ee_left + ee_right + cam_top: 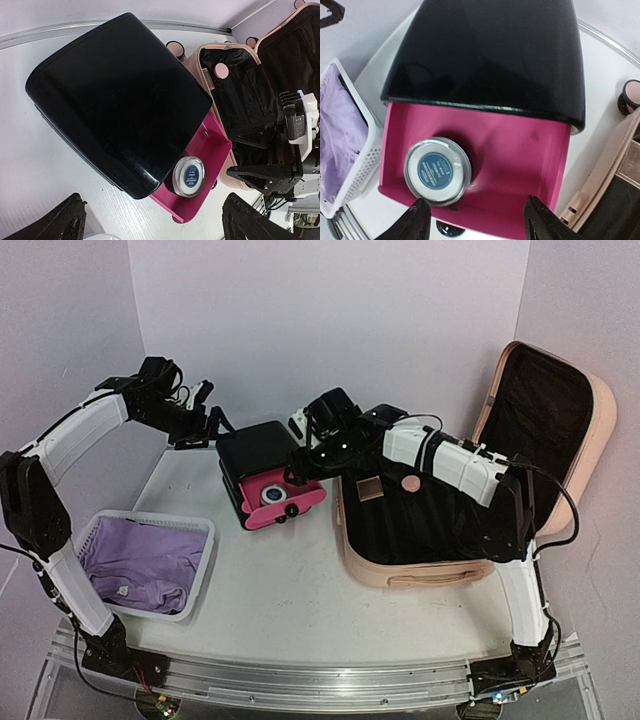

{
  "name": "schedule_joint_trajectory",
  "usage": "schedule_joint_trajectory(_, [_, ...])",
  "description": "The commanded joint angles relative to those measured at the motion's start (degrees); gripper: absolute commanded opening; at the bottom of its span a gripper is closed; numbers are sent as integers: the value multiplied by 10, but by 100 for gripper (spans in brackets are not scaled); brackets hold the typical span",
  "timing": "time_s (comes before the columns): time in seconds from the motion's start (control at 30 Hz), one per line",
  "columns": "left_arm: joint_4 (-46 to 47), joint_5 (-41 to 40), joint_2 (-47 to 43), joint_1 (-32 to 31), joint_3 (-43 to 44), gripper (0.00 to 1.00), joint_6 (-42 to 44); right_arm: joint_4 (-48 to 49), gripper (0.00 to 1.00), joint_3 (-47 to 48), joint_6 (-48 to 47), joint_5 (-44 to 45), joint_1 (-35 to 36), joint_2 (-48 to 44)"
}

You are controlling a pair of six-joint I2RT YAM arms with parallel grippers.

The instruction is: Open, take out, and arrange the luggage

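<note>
The luggage lies open at the right of the table, a peach-pink shell with black lining. Its lid stands up against the right wall. It also shows in the left wrist view as luggage and in the right wrist view as luggage. My right gripper hangs open just above the pulled-out pink drawer, with nothing between the fingers of the gripper. A round white jar with a blue label sits in the drawer beside the left finger. My left gripper is open, behind and left of the drawer box, gripper empty.
The black drawer box stands mid-table, left of the luggage, with the jar in its drawer. A white mesh basket holding purple cloth sits front left. A small brown square and a pink disc lie on the lining.
</note>
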Motion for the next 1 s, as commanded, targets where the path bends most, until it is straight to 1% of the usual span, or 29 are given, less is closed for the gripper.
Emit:
schedule_joint_trajectory(0.0, [26, 21, 11, 3, 0, 96, -6, -50, 68, 9, 31, 37, 5, -54])
schedule_joint_trajectory(0.07, [26, 24, 23, 3, 0, 96, -8, -55, 70, -33, 41, 36, 5, -83])
schedule_joint_trajectory(0.17, [27, 38, 45, 3, 1, 96, -13, -69, 70, -93, 55, 29, 7, -116])
schedule_joint_trajectory(0.3, [28, 50, 68, 3, 2, 96, -19, -61, 72, -141, 64, 14, 24, -135])
schedule_joint_trajectory(0.33, [29, 51, 71, 2, 2, 96, -20, -50, 74, -153, 68, 4, 28, -135])
schedule_joint_trajectory(0.47, [29, 51, 76, 3, 1, 96, -21, 53, 79, -199, 108, -48, 34, -123])
schedule_joint_trajectory(0.53, [30, 48, 74, 3, 0, 96, -20, 93, 80, -205, 122, -64, 34, -110])
schedule_joint_trajectory(0.63, [30, 49, 74, 2, -1, 96, -20, 142, 85, -205, 124, -64, 35, -95])
schedule_joint_trajectory(0.7, [30, 52, 74, 2, 0, 96, -20, 170, 87, -201, 122, -62, 36, -86])
schedule_joint_trajectory(0.97, [31, 54, 65, 3, -1, 96, -20, 259, 96, -161, 102, -26, 36, -38])
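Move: The upper drawer's knob lies about 4 cm back, 2 cm left and 6 cm below the right hand. At about the same depth, the powder jar in the open drawer is 1 cm back and 6 cm left, and the middle of the black cabinet some 6 cm ahead and 8 cm left. From the left hand, the cabinet's middle is roughly 2 cm ahead, 8 cm right and 14 cm below. The right hand leaves the powder jar and swings back about 7 cm, first bearing some 5 cm right and then sweeping back left while sinking about 4 cm, so that it comes round to the outside of the open drawer, its fingers spreading nearly full and ending on either side of the upper knob without closing. Meanwhile the left hand, fingers still wide, drops about 6 cm towards the cabinet's black top, edging slightly forward and right and tipping down some 10 degrees, then holds there close above or at the cabinet; contact can't be made out. ##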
